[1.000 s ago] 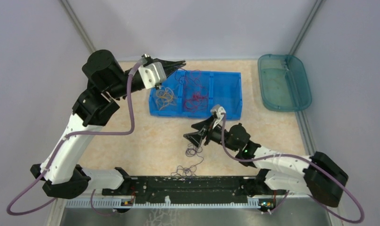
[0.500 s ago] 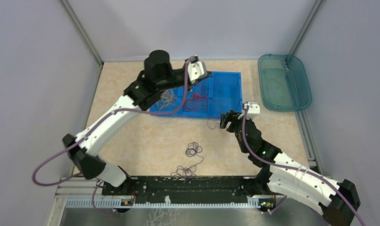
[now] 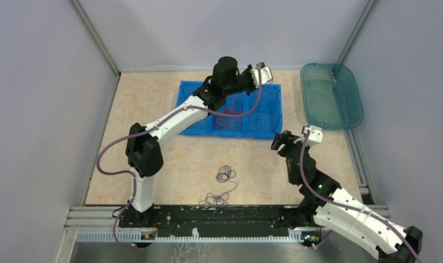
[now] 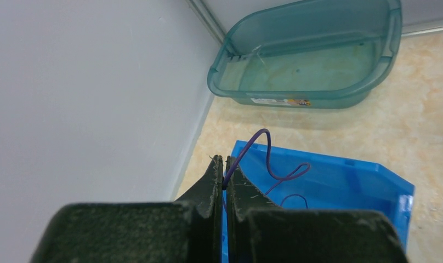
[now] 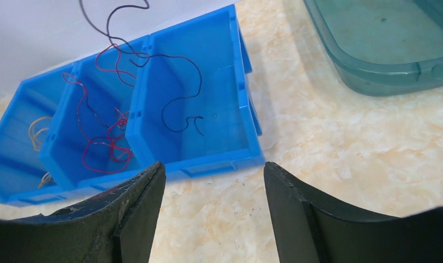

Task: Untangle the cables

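My left gripper point(image 4: 223, 162) is shut on a thin purple cable point(image 4: 267, 150) and holds it above the right compartment of the blue bin point(image 4: 367, 181). In the top view this gripper point(image 3: 270, 78) is over the bin's far right corner. In the right wrist view the dark cable point(image 5: 182, 104) hangs down into the right compartment. Red cables point(image 5: 105, 148) lie in the middle compartment, orange-yellow ones point(image 5: 35, 129) in the left. My right gripper point(image 5: 214, 170) is open and empty, just in front of the bin's near right corner point(image 3: 278, 141). Two small dark cable bunches point(image 3: 225, 174) lie on the table.
A teal tub point(image 3: 331, 96) stands at the back right, close to the bin; it also shows in the left wrist view point(image 4: 312, 60) and the right wrist view point(image 5: 384, 44). The second dark bunch point(image 3: 216, 198) lies next to the black base rail.
My left arm has swung right from the bin's far left corner to its right compartment. My right gripper has left the loose bunches and moved right to the bin's near right corner.
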Available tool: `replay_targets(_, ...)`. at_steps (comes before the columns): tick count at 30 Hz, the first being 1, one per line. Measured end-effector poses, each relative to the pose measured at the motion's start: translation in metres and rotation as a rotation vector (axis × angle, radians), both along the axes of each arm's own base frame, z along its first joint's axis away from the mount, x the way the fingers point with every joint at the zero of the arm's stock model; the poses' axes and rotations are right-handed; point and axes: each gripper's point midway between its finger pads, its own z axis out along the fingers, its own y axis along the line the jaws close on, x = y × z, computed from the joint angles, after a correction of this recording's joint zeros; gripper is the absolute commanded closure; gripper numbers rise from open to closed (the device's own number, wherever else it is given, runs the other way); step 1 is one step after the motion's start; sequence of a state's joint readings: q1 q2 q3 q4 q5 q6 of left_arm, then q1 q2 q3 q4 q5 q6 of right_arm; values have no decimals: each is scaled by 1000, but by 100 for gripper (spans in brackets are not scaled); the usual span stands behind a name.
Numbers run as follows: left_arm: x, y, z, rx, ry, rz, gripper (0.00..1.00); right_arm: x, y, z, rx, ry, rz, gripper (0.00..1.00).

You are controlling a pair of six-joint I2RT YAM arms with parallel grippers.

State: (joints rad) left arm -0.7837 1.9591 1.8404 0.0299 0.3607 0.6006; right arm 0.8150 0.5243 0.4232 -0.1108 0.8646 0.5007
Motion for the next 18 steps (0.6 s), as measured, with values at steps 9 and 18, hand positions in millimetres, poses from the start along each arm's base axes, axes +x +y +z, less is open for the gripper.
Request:
replay_targets(9, 33, -29, -31, 2, -27, 12, 60, -1, -3, -3, -14, 10, -5, 33)
replay_targets(18, 43, -29, -59, 54, 41, 61, 17, -4, -7, 8, -26, -2, -3, 32)
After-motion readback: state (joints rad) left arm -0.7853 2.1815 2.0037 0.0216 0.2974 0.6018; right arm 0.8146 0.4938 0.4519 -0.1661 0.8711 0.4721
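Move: The left hand still pinches a dark purple cable, its lower end already dangling into the blue tray's right compartment. That compartment's middle lies nearly straight below, about 28 cm down and roughly 2 cm to the right. The middle compartment with the red cables is some 13 cm to the hand's left, about level with it; the teal bin is about 29 cm right and 6 cm ahead. From the right hand, the right compartment is roughly 18 cm ahead, 3 cm left and 16 cm down. Down about 6 cm into the space over the right compartment, the left hand drifts some 4 cm forward and 3 cm right as it sinks, slowing as it goes. Halfway through, its shut fingers spread wide and the pinch on the purple cable ends, with the wrist barely turning. ##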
